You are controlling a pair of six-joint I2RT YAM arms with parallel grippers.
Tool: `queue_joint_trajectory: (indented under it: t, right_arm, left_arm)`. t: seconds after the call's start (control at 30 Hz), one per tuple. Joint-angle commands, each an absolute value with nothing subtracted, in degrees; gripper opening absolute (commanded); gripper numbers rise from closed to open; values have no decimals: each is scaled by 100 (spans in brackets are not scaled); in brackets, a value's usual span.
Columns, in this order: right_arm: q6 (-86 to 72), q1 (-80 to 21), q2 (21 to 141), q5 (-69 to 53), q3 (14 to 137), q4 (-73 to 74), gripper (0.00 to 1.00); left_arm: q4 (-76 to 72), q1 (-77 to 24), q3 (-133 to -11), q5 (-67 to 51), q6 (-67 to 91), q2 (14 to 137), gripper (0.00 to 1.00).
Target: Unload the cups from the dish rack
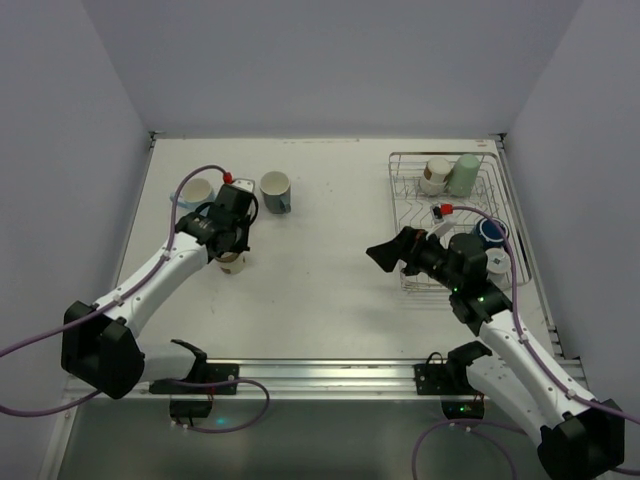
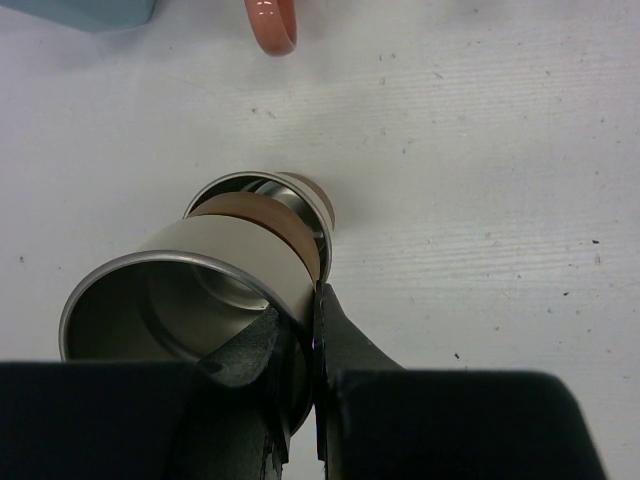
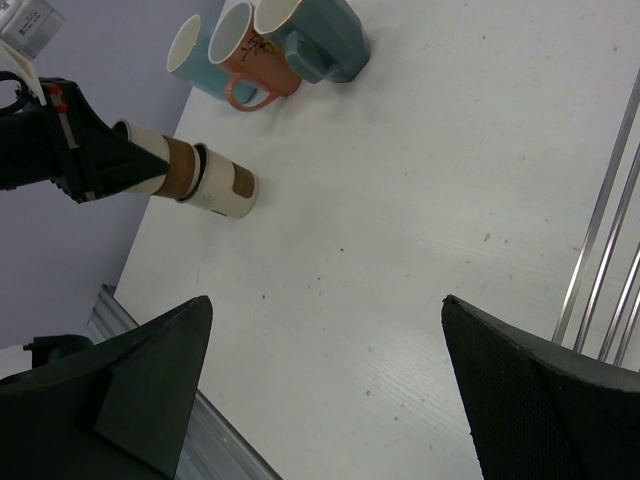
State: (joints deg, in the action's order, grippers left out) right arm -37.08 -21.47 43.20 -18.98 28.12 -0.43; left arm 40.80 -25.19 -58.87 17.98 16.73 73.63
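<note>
My left gripper (image 2: 300, 310) is shut on the rim wall of a cream cup with a brown band (image 2: 215, 265), one finger inside and one outside. That cup sits nested in a second cream-and-brown cup (image 3: 228, 190) standing on the table. Just beyond stand a light blue cup (image 3: 192, 58), a salmon cup (image 3: 247, 60) and a grey-teal cup (image 1: 276, 192). The dish rack (image 1: 412, 215) at the right holds a cream-brown cup (image 1: 435, 175), a pale green cup (image 1: 464, 173) and a dark blue cup (image 1: 490, 235). My right gripper (image 1: 385, 255) hangs open over bare table, left of the rack.
The rack's wire bars (image 3: 610, 250) show at the right edge of the right wrist view. A metal rail (image 1: 330, 372) runs along the table's near edge between the arm bases. Walls close in the table on the left, back and right.
</note>
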Motion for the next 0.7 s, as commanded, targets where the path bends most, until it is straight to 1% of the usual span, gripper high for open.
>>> queue_joint_trajectory:
  t: [0.0,0.17,0.27,0.37,0.4,0.5,0.57,0.6,0.67]
  right_arm:
    - [-3630,-2162,4386,-1854,3050,-79,99]
    - [-3630,-2162,4421,-1863,3050,-79,99]
    - [-3612,-2162,4421,-1828,3050,-79,99]
    - [-3604,-2162,4421,-1793,3050,-62,99]
    - [-3604,-2162,4430,-1758,3050,-62,99]
    - [-3586,-2162,4421,-1688,3050,-44,99]
    - [-3577,-2162,4421,-1661,3050,-44,99]
    - [-3577,-2162,4421,-1635,3050,-44,99]
    - [-3577,-2162,4430,-1626,3050,-53,99]
  left_arm:
    - [4183,-2487,-5915,1653,1459,7383,0]
    - [4228,-2487,-5950,1608,1406,7497,0]
    - [4210,-2487,-5950,1573,1397,7576,2]
    - [4201,-2487,-5950,1556,1389,7629,10]
    - [4192,-2487,-5950,1573,1397,7629,17]
    - [4201,-2487,-5968,1652,1389,7620,28]
    - [4192,-2487,-5994,1705,1397,7576,33]
    - [4192,-2487,-6003,1722,1406,7559,37]
    - [4175,-2487,-6047,1775,1424,7506,41]
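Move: Just below the left hand, which still pinches the rim wall of the cream steel cup it holds, the standing cream cup lies some 8 cm down, about 3 cm to the left and roughly level fore and aft. From the hand, the orange mug stands about 15 cm ahead and 2 cm left, the light-blue mug some 14 cm ahead and 12 cm left, and the grey-blue mug about 15 cm ahead and 8 cm right. From the idle right hand the standing cup is roughly 35 cm left, 5 cm ahead and 14 cm below. Easing down a little over 1 cm, the left hand brings the held cup, its brown base already in the standing cup's mouth, farther into the standing cup. Late in this slow descent the fingers open to about two fifths and let go of the rim, one finger staying inside the cup and the other just outside its right wall. ##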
